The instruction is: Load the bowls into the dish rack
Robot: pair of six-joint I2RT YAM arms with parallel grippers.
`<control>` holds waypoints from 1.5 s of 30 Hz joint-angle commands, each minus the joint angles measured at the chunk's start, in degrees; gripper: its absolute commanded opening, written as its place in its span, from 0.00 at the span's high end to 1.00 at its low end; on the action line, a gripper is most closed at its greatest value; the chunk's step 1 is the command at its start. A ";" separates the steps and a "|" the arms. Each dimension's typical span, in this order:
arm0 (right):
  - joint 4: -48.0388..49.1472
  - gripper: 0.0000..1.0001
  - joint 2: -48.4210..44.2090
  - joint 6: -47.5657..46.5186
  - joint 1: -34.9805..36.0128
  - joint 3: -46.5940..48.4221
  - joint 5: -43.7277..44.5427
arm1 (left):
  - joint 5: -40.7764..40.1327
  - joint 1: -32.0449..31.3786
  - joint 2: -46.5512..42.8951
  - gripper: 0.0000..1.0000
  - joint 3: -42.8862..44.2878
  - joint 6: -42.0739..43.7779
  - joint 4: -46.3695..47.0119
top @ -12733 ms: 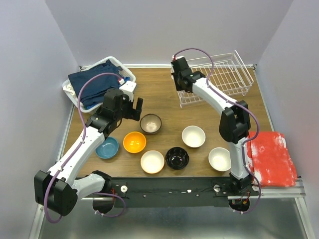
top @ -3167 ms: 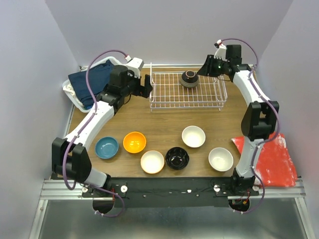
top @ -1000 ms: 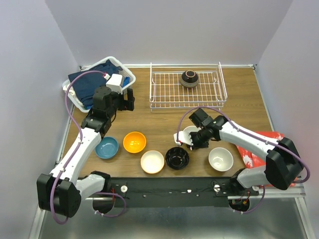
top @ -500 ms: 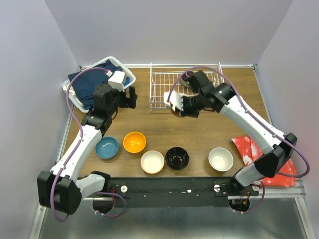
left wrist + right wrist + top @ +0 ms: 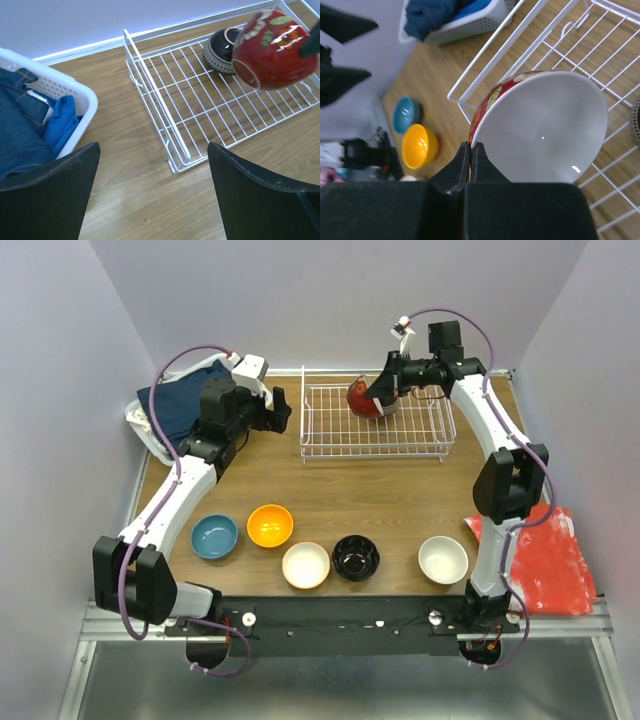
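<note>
My right gripper [image 5: 378,392] [image 5: 470,146] is shut on the rim of a bowl [image 5: 362,398] [image 5: 540,125] [image 5: 272,47], white inside and red with a floral pattern outside. It hangs tilted over the white wire dish rack [image 5: 375,435] [image 5: 200,100] [image 5: 555,40], next to a dark patterned bowl [image 5: 220,45] lying in the rack. On the near table sit a blue bowl [image 5: 215,536], an orange one [image 5: 270,525], a cream one [image 5: 306,564], a glossy black one [image 5: 355,557] and a white one [image 5: 443,559]. My left gripper [image 5: 280,410] [image 5: 153,145] is open and empty, left of the rack.
A white plastic basket [image 5: 150,430] [image 5: 75,100] with dark blue cloth stands at the back left, close behind the left arm. A red cloth [image 5: 545,560] lies at the right table edge. The side walls stand close to both arms.
My right arm has lifted the red-and-white bowl off the table and carried it back over the rack, beside the dark bowl. The left gripper has shifted slightly toward the rack's left end.
</note>
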 commanded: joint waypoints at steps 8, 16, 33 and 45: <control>36.18 0.99 13.56 38.15 -1.28 4.44 -17.69 | 8.52 -1.06 6.92 0.02 1.48 3.07 4.52; 45.68 0.99 22.43 45.19 -3.48 7.78 -16.72 | 9.93 -1.50 14.83 0.02 10.00 5.62 -0.14; 51.15 0.99 30.27 49.42 -4.97 11.39 -14.70 | 9.84 -3.78 23.79 0.03 19.05 6.41 -4.71; 46.75 0.98 28.16 45.03 -8.14 9.28 -14.26 | 7.12 -6.86 35.56 0.04 31.26 6.33 -6.20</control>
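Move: The right hand holds the red bowl by its rim; the free spot in the dish rack lies about 14 cm ahead, 1 cm left and 16 cm below. The dark bowl already racked stands some 7 cm right of that spot, level with it. From the left hand, empty and open, the red bowl is about 6 cm ahead, 19 cm right and 4 cm lower; the rack's left end is roughly 14 cm ahead, 6 cm right and 22 cm below. Right hand lowers the pinched red bowl about 12 cm forward into the rack; open left hand nears it, rightward. ##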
